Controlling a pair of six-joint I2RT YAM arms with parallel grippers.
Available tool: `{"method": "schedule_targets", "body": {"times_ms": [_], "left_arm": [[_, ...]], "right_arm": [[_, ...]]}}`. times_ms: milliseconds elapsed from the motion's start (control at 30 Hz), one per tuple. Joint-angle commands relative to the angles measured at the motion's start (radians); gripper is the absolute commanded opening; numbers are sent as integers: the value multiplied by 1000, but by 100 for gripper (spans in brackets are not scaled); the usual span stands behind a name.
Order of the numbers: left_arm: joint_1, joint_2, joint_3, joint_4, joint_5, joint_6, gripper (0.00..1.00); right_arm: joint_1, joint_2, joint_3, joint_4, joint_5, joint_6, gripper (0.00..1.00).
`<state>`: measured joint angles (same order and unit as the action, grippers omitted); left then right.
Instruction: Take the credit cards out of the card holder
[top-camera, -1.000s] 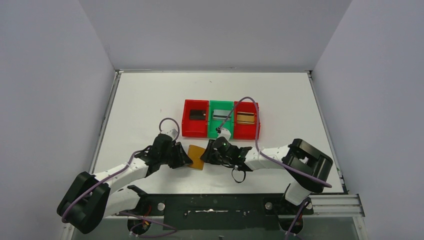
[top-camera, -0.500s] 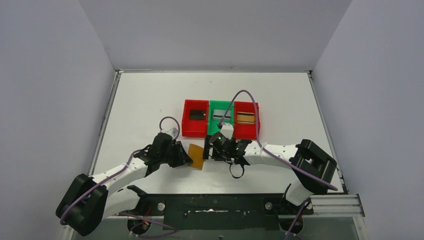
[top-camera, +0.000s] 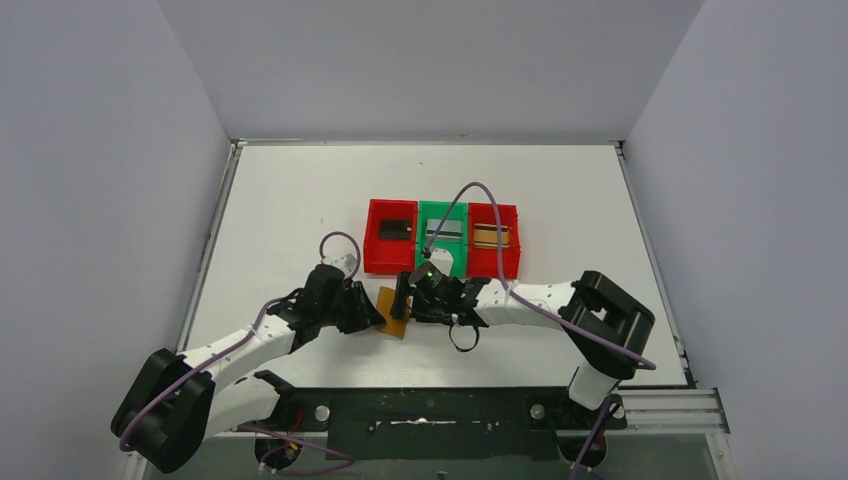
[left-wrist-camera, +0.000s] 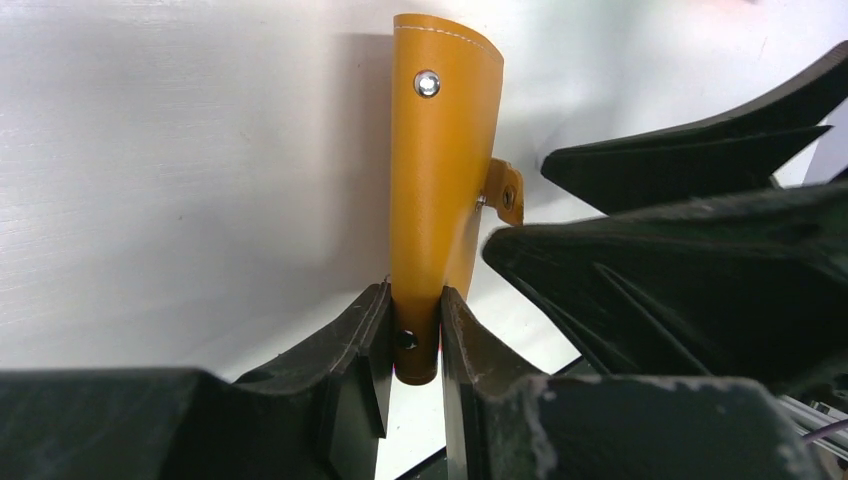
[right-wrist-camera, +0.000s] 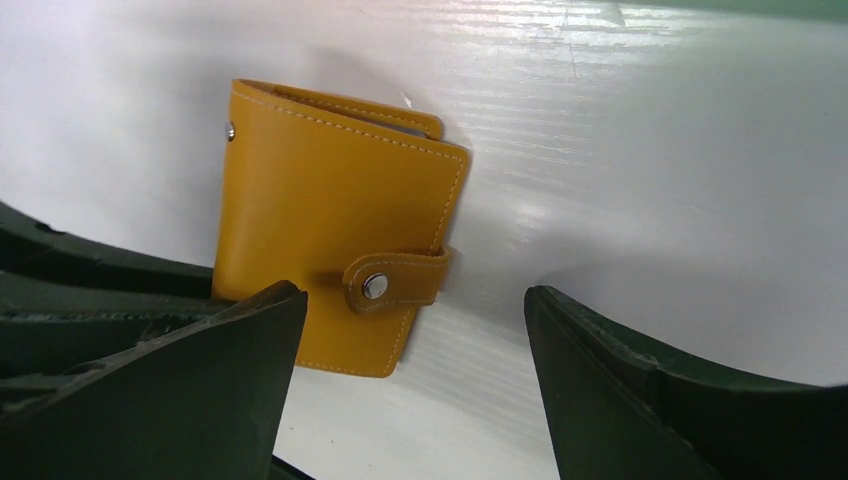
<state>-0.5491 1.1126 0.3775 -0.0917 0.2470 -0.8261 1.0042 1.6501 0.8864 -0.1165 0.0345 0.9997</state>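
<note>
The mustard card holder (top-camera: 392, 313) is folded, standing on edge on the white table with its snap tab (right-wrist-camera: 395, 281) lying across the face. My left gripper (left-wrist-camera: 415, 300) is shut on the holder's (left-wrist-camera: 440, 190) near edge. My right gripper (top-camera: 405, 298) is open, its jaws wide apart in front of the holder (right-wrist-camera: 330, 260) and holding nothing. The credit cards lie in the bins behind: a black one (top-camera: 397, 229), a silver-grey one (top-camera: 444, 230) and a gold-brown one (top-camera: 492, 236).
Three bins stand in a row just behind the grippers: a red bin (top-camera: 375, 255), a green bin (top-camera: 428, 212) and a second red bin (top-camera: 512, 258). My right arm's cable (top-camera: 480, 195) arcs over the green bin. Grey walls enclose the table.
My right gripper has opened wide, up against the card holder's right side. The left gripper has kept its grip and place.
</note>
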Motion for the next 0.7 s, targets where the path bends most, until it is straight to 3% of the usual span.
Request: {"method": "schedule_targets", "body": {"times_ms": [0, 100, 333, 400, 667], "left_arm": [[-3, -14, 46, -23, -16, 28, 20], [-4, -15, 42, -26, -20, 31, 20], [-5, -4, 41, -21, -19, 35, 20], [-6, 3, 45, -23, -16, 39, 20], [-5, 3, 40, -37, -14, 51, 20]], "right_arm": [[19, 38, 62, -36, 61, 45, 78], [13, 26, 36, -48, 100, 69, 62], [-2, -23, -27, -41, 116, 84, 45], [-3, -28, -34, -30, 113, 84, 35], [-20, -6, -18, -8, 111, 80, 31]]}}
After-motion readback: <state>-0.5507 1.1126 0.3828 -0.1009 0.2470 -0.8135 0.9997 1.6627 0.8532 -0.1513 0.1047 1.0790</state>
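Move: The card holder's loose strap lies just off the right hand's open fingers, about 1 cm ahead, 1 cm to the left and 1 cm below. The card holder's body stands about 3 cm to the left of that hand and 1 cm ahead, also about 1 cm lower; the green tray is some 14 cm ahead, 5 cm to the right and 4 cm below. From the left hand, the strap is about 3 cm ahead and 4 cm to the right, level with the grip. The right hand sinks about 2 cm to the strap beside the card holder, then sweeps about 2 cm to the right, away from the holder's body, while its fingers narrow from nearly wide open to about a third and its wrist turns slightly clockwise. Its left finger ends against the strap, bringing the strap outward with it, while the left arm stays in place and keeps its pinch on the card holder's edge. ##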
